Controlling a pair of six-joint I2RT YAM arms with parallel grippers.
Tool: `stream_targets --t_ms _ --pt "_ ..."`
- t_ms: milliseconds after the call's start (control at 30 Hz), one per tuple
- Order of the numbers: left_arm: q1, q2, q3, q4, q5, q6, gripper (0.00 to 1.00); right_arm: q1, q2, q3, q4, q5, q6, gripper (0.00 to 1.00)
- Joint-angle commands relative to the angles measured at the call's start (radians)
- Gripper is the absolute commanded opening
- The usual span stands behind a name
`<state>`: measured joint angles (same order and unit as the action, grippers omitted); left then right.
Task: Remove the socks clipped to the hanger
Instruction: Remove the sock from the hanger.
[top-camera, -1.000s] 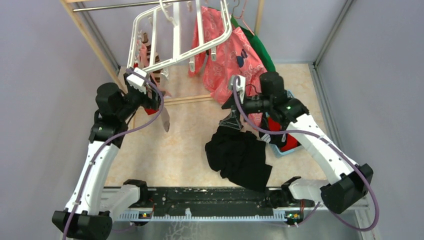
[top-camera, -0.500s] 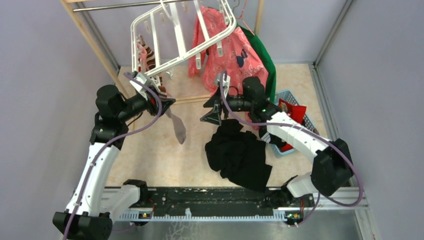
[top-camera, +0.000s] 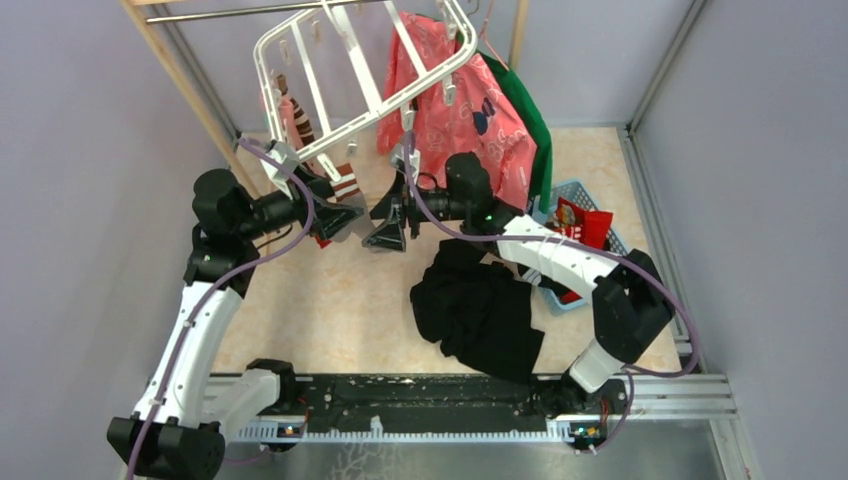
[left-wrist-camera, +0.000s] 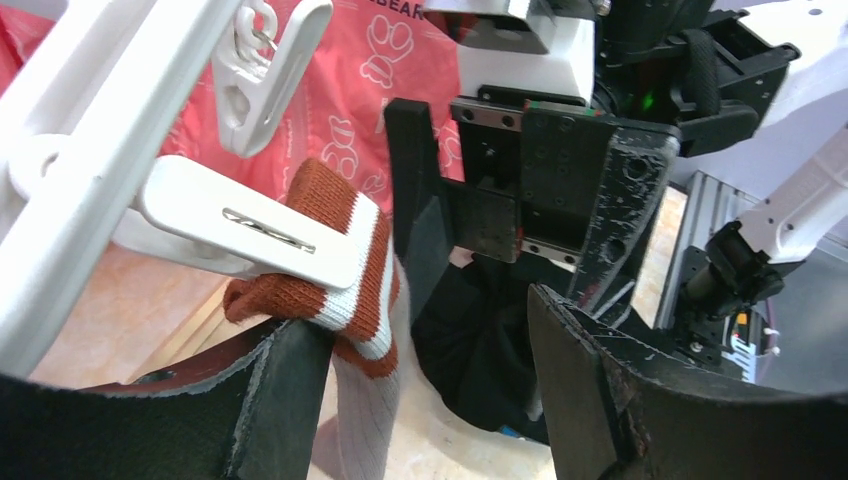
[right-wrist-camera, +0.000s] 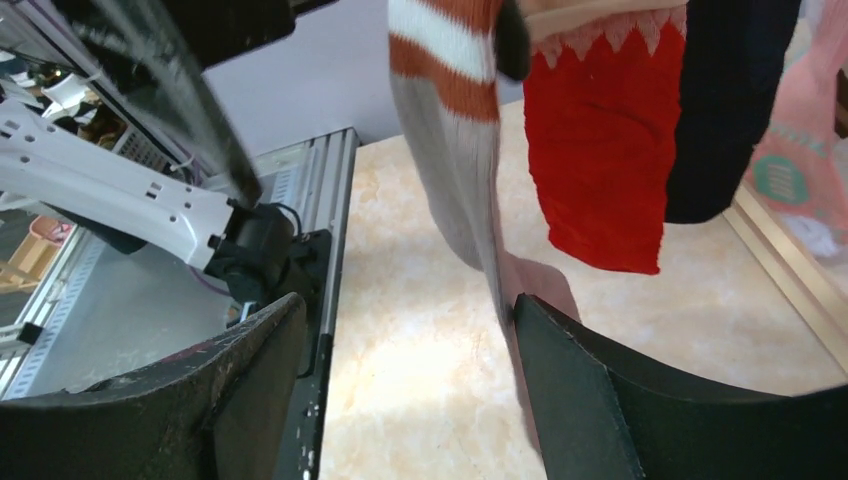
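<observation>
The white hanger (top-camera: 340, 70) hangs tilted from the rail at the back. One of its clips (left-wrist-camera: 250, 225) holds a grey sock with a rust and white striped cuff (left-wrist-camera: 345, 280). My left gripper (left-wrist-camera: 430, 400) is open around this sock, whose cuff rests against the left finger (left-wrist-camera: 275, 400). My right gripper (right-wrist-camera: 410, 390) is open too, facing the left one from a hand's width away (top-camera: 385, 232). The grey sock (right-wrist-camera: 450, 150) hangs by its right finger (right-wrist-camera: 600, 400). Behind hang a red sock (right-wrist-camera: 595, 150) and a dark navy sock (right-wrist-camera: 720, 110).
A black cloth heap (top-camera: 480, 310) lies on the floor by the right arm. A blue basket (top-camera: 585, 215) with red items stands at the right. The pink shirt (top-camera: 470, 110) and a green garment (top-camera: 525, 100) hang behind. A wooden post (top-camera: 190, 90) stands at the left.
The right arm has swung left from the basket to face the left gripper. The left gripper has shifted right under the hanger, and the hanger has turned a little.
</observation>
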<state>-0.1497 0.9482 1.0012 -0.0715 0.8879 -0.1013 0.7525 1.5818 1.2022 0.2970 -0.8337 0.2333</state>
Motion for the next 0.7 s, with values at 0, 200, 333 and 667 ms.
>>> stream_targets --t_ms 0,200,333,667 --pt "0.004 0.008 -0.025 0.064 0.078 -0.042 0.75 0.01 0.039 0.106 0.012 0.023 0.012 0.76" --pt "0.004 0.004 -0.057 0.123 0.126 -0.07 0.72 0.009 0.121 0.209 -0.022 -0.004 -0.006 0.64" --pt "0.007 -0.009 -0.08 0.152 0.145 -0.093 0.72 0.01 0.148 0.227 0.013 -0.062 0.024 0.45" --pt "0.038 -0.054 -0.084 0.078 0.0 -0.038 0.81 0.01 0.08 0.161 0.075 -0.13 0.074 0.0"
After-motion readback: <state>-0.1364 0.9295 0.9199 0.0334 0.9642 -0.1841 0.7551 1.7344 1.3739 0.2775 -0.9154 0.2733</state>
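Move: The striped-cuff grey sock hangs beside both grippers: its middle is about 4 cm left, 2 cm ahead and 4 cm below the right hand. The clip holding its cuff sits roughly 6 cm left, 4 cm ahead and 5 cm above that hand; the red sock hangs some 12 cm left, 5 cm ahead and 3 cm below. From the left hand the grey sock is about 2 cm ahead, neither left nor right, and 6 cm lower. The right fingers pinch the grey sock just below its striped cuff, closing from wide open to almost shut. That hand first reaches about 2.5 cm left and as far forward, then eases back roughly 1 cm as the fingers shut. The left hand, still open beside the clipped cuff, draws back and sinks a little over 1 cm. ##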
